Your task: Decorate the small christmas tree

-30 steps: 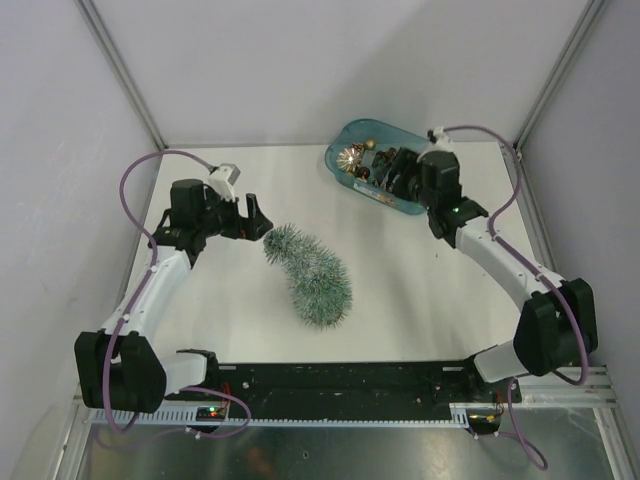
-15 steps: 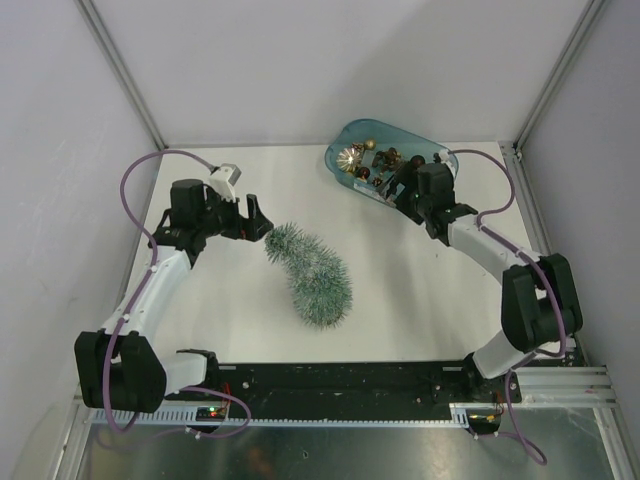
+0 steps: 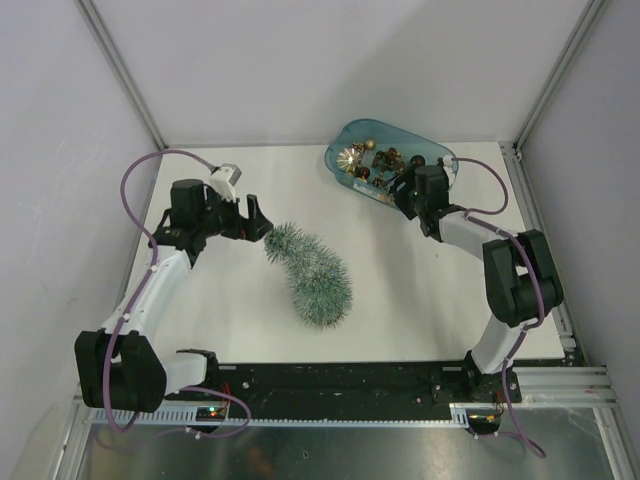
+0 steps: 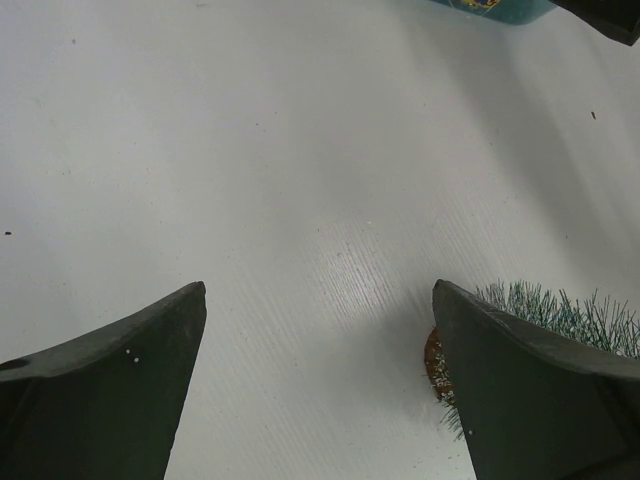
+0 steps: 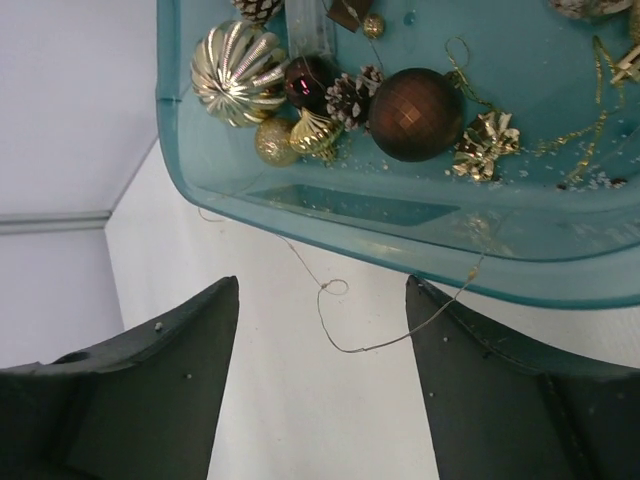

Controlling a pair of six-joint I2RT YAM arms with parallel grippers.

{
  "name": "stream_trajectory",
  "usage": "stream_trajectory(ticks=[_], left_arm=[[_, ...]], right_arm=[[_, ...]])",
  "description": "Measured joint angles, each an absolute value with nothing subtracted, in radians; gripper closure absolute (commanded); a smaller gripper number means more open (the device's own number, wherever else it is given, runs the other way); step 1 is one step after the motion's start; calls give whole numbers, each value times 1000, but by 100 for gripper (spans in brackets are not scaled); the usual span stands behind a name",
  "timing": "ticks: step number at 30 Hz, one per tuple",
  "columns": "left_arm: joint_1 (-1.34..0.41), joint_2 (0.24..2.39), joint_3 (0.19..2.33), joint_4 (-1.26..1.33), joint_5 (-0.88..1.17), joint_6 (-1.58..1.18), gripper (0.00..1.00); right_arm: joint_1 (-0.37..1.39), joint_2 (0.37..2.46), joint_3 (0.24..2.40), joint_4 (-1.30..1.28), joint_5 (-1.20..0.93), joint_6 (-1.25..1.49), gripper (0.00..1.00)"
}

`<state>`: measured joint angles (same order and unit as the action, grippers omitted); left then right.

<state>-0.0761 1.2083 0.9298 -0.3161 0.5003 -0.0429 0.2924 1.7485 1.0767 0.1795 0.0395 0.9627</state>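
The small christmas tree (image 3: 312,274), frosted bluish-green and bristly, lies on its side in the middle of the table. Its narrower end points at my left gripper (image 3: 258,222), which is open and empty just left of it. In the left wrist view (image 4: 320,290) the tree's bristles (image 4: 560,312) and a brown patch show beside the right finger. My right gripper (image 3: 399,191) is open and empty at the near edge of the teal tray (image 3: 352,125). In the right wrist view (image 5: 322,280) a thin wire loop (image 5: 335,300) hangs from the tray wall (image 5: 400,230) between the fingers.
The tray holds several ornaments: a ribbed gold ball (image 5: 238,72), a brown ball (image 5: 415,113), a pine cone (image 5: 350,95) and gold bits. Grey walls with metal posts (image 3: 122,70) close the table's left, back and right. A black rail (image 3: 340,378) runs along the front.
My right gripper has come down at the tray's near edge, and the right arm has folded in. The left arm and the tree have not moved.
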Motion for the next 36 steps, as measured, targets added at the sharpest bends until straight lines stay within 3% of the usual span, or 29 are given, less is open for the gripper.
stream_trajectory(ticks=[17,36], left_arm=[[-76,1208,929,-316,489,-25,0],[-76,1196,903,-316,472,-25,0]], right_arm=[[292,1794,1077,288,53,1013,97],[303,1781,1079,402,83,929,100]])
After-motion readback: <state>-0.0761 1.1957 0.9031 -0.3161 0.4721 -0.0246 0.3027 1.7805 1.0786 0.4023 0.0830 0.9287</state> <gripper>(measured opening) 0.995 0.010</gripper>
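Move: The thin gold wire loop, poking out over the near rim of the blue tub, hangs almost between the right fingertips, about 1 cm ahead and 1 cm lower. The copper bauble in the tub lies some 9 cm ahead, 1 cm left and 8 cm down; the ribbed gold ball about 16 cm ahead, 11 cm left and 7 cm down. From the left hand the wire is roughly 15 cm ahead, 34 cm right and 7 cm down. Forward a short way, about 1.5 cm, the right hand eases its half-open fingers around the wire loop at the tub's near rim while they shut fully and pinch it. Then it lifts about 3 cm, still creeping forward, with the fingers tipping up some 10 degrees and staying shut on the wire. ##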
